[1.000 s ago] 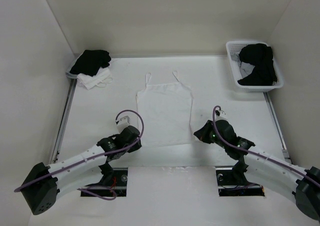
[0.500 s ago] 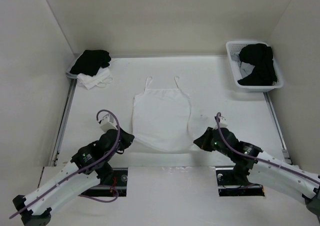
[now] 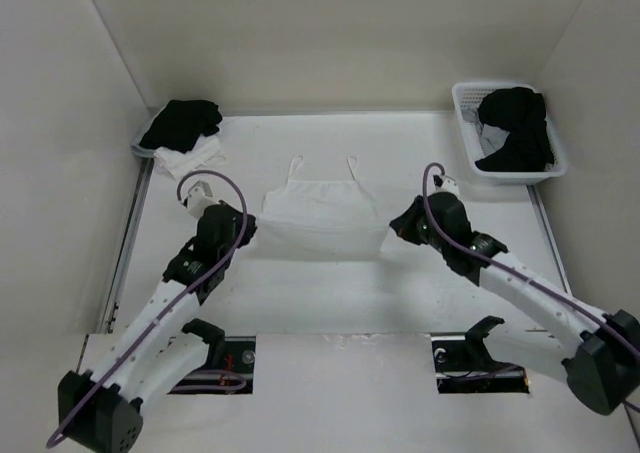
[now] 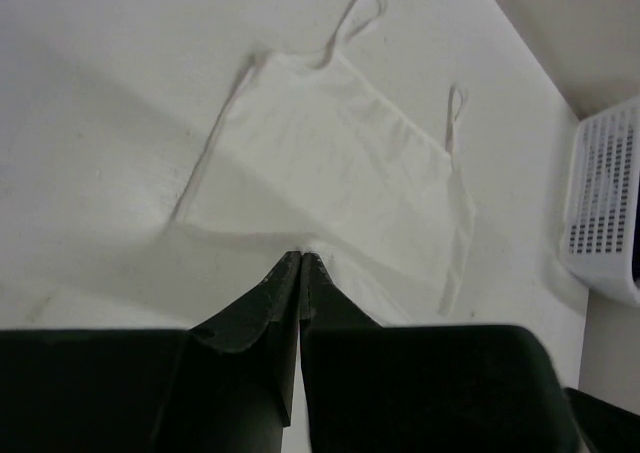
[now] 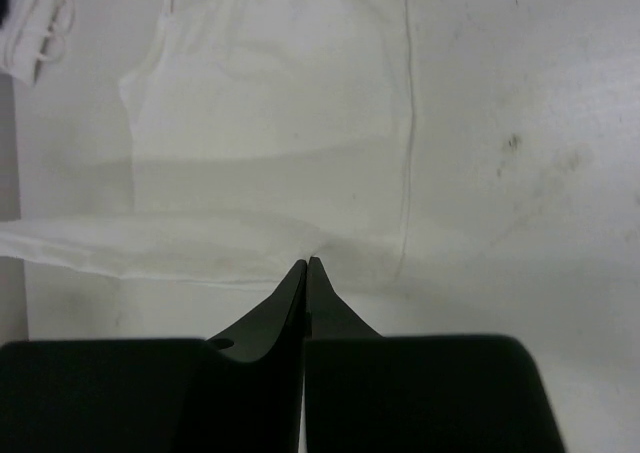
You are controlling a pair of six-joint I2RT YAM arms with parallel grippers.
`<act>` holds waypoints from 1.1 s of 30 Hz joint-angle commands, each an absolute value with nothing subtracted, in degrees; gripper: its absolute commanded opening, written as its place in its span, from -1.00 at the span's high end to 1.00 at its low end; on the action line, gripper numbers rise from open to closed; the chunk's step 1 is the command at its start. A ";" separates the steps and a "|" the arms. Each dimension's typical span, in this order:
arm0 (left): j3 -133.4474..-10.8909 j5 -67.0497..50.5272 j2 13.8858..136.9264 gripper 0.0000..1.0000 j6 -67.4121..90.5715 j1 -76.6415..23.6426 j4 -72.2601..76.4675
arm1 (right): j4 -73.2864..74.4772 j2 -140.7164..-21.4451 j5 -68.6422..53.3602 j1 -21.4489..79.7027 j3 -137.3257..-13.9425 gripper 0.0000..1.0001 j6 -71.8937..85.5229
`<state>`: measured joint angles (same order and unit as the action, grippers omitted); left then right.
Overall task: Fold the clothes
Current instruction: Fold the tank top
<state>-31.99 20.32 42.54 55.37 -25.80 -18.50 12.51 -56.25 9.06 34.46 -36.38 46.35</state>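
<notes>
The clothes (image 3: 320,205), a thin white camisole with two narrow straps, lie mid-table with the straps toward the back. The lower part is lifted and on its way back over the upper part. My left gripper (image 3: 250,233) is shut on the hem's left corner. My right gripper (image 3: 393,226) is shut on the right corner. In the left wrist view the closed tips (image 4: 302,256) pinch white fabric, and the clothes (image 4: 340,153) spread out beyond them. In the right wrist view the tips (image 5: 307,263) pinch a fold of the clothes (image 5: 280,123) the same way.
A white basket (image 3: 463,101) at the back right holds a black garment (image 3: 515,128); the basket (image 4: 600,213) also shows in the left wrist view. At the back left a black garment (image 3: 182,123) lies piled over a white one (image 3: 192,161).
Both arms have swung from the near edge toward the back, carrying the hem. The camisole's lower part is now held up in the air, not yet laid over its upper part.
</notes>
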 commanded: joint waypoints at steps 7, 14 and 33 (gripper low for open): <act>-43.05 14.77 69.05 0.96 51.59 -17.36 10.53 | -3.86 -79.87 -0.43 24.75 -55.26 0.99 39.29; -53.16 13.89 87.95 0.96 52.03 -14.11 17.83 | -6.23 -97.80 -3.25 19.56 -68.63 0.99 38.85; -49.78 10.63 92.84 0.31 52.47 -10.32 23.73 | -12.03 -105.23 0.78 16.20 -69.65 0.08 39.38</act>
<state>-55.70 10.04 102.54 53.23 -9.34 19.07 -8.03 -113.78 -2.79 14.66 -75.44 41.23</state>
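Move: Both hands still hold the hem, raised over the table, with the tank top's upper part lying flat ahead. The middle of its neckline is about 25 cm ahead of the left hand and 14 cm to its right, and 25 cm ahead of the right hand and 15 cm to its left, roughly 14 cm below. The white cloth lies some 31 cm ahead of the left hand and 20 cm left; the basket stands 36 cm ahead of the right hand and 34 cm right. Forward in a fast, level sweep together, both hands carry the pinched hem some 25 cm over the tank top to its neckline, the right rising slightly on the way. Over the last third they also dip 7 or 8 cm; the fingers then part and let go of the hem, and both hands start back 2 to 3 cm and slightly up. ##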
